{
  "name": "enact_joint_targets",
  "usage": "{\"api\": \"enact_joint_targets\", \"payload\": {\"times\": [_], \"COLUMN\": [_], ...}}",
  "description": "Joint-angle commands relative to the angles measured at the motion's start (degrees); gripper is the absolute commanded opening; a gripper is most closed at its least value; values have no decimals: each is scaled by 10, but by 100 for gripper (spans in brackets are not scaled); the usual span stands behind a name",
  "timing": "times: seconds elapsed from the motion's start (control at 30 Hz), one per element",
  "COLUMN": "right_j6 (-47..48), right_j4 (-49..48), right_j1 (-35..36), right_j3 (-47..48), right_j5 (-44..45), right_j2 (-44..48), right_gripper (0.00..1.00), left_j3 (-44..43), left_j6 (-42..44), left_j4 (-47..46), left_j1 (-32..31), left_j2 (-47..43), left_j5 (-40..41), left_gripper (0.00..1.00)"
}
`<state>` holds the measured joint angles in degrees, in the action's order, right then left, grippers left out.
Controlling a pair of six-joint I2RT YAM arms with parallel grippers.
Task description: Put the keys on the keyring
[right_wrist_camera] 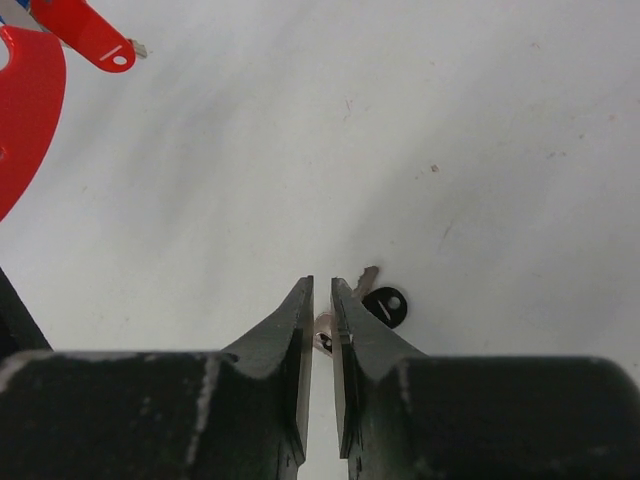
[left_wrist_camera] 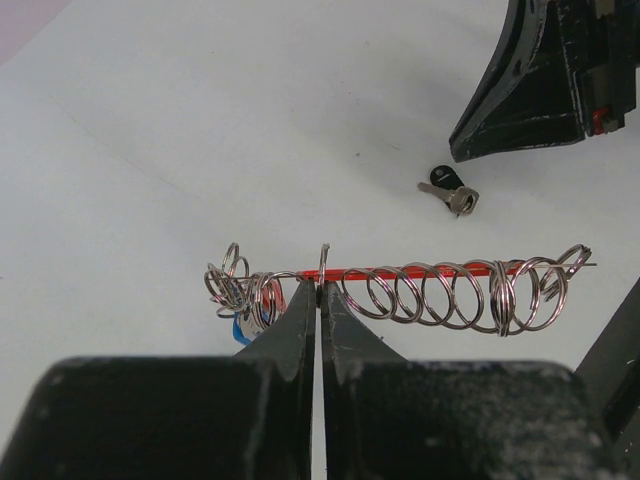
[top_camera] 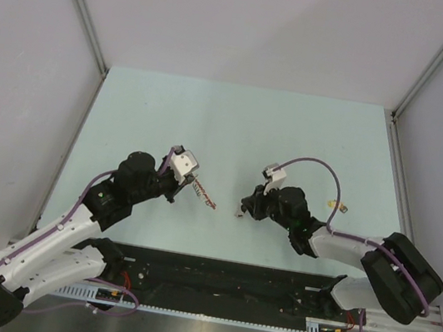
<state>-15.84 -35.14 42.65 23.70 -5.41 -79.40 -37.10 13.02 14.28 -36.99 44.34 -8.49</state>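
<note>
My left gripper [left_wrist_camera: 320,290] is shut on one thin upright loop of the keyring [left_wrist_camera: 440,290], a run of metal rings strung along a red strip. A blue bit [left_wrist_camera: 240,330] hangs under the cluster of rings at its left end. From above, the left gripper [top_camera: 191,185] holds the keyring [top_camera: 205,196] at mid-table. A black-headed key [right_wrist_camera: 385,305] lies flat on the table. My right gripper [right_wrist_camera: 321,285] hovers just over its metal end, jaws a narrow gap apart and gripping nothing. The same key [left_wrist_camera: 450,188] lies apart from the right fingers [left_wrist_camera: 520,90].
A small yellow-headed key [top_camera: 338,206] lies on the table right of the right arm's wrist. Red plastic pieces [right_wrist_camera: 30,110] show at the top left of the right wrist view. The pale table [top_camera: 236,126] has grey walls on three sides.
</note>
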Motion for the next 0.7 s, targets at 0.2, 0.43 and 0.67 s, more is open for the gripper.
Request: {"api": "enact_joint_targets", "payload": {"times": [0.2, 0.43, 0.67], "right_j6": [-11, 15, 157], "right_j4": [261, 379, 358], "right_j1": [1, 31, 31], "right_j3": [41, 127, 151], "right_j5": [35, 32, -30], "right_j2": [92, 51, 9], "right_gripper": [30, 38, 34], "left_j3": [-17, -17, -17], "left_j6": [-4, -2, -2], "left_j4": [-34, -32, -32], "left_j1": [-3, -3, -3], "left_j2": [1, -6, -14], "left_j5": [0, 7, 7], "left_gripper": [0, 0, 0]}}
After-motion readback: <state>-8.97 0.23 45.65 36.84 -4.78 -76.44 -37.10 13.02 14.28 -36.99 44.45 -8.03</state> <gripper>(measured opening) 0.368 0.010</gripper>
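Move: The loose keys lie on the table just off the right fingertips, about 3 cm to that hand's left, roughly level with it ahead and some 4 cm below. The coil keyring, gripped by the left hand, is about 11 cm to the right hand's left, 2 cm back and 7 cm higher. From the left hand the keys are some 13 cm to its right, straight across, and about 16 cm below. The right hand draws back about 3 cm beside the keys, opening its fingers wider and tilting some 20 degrees. ##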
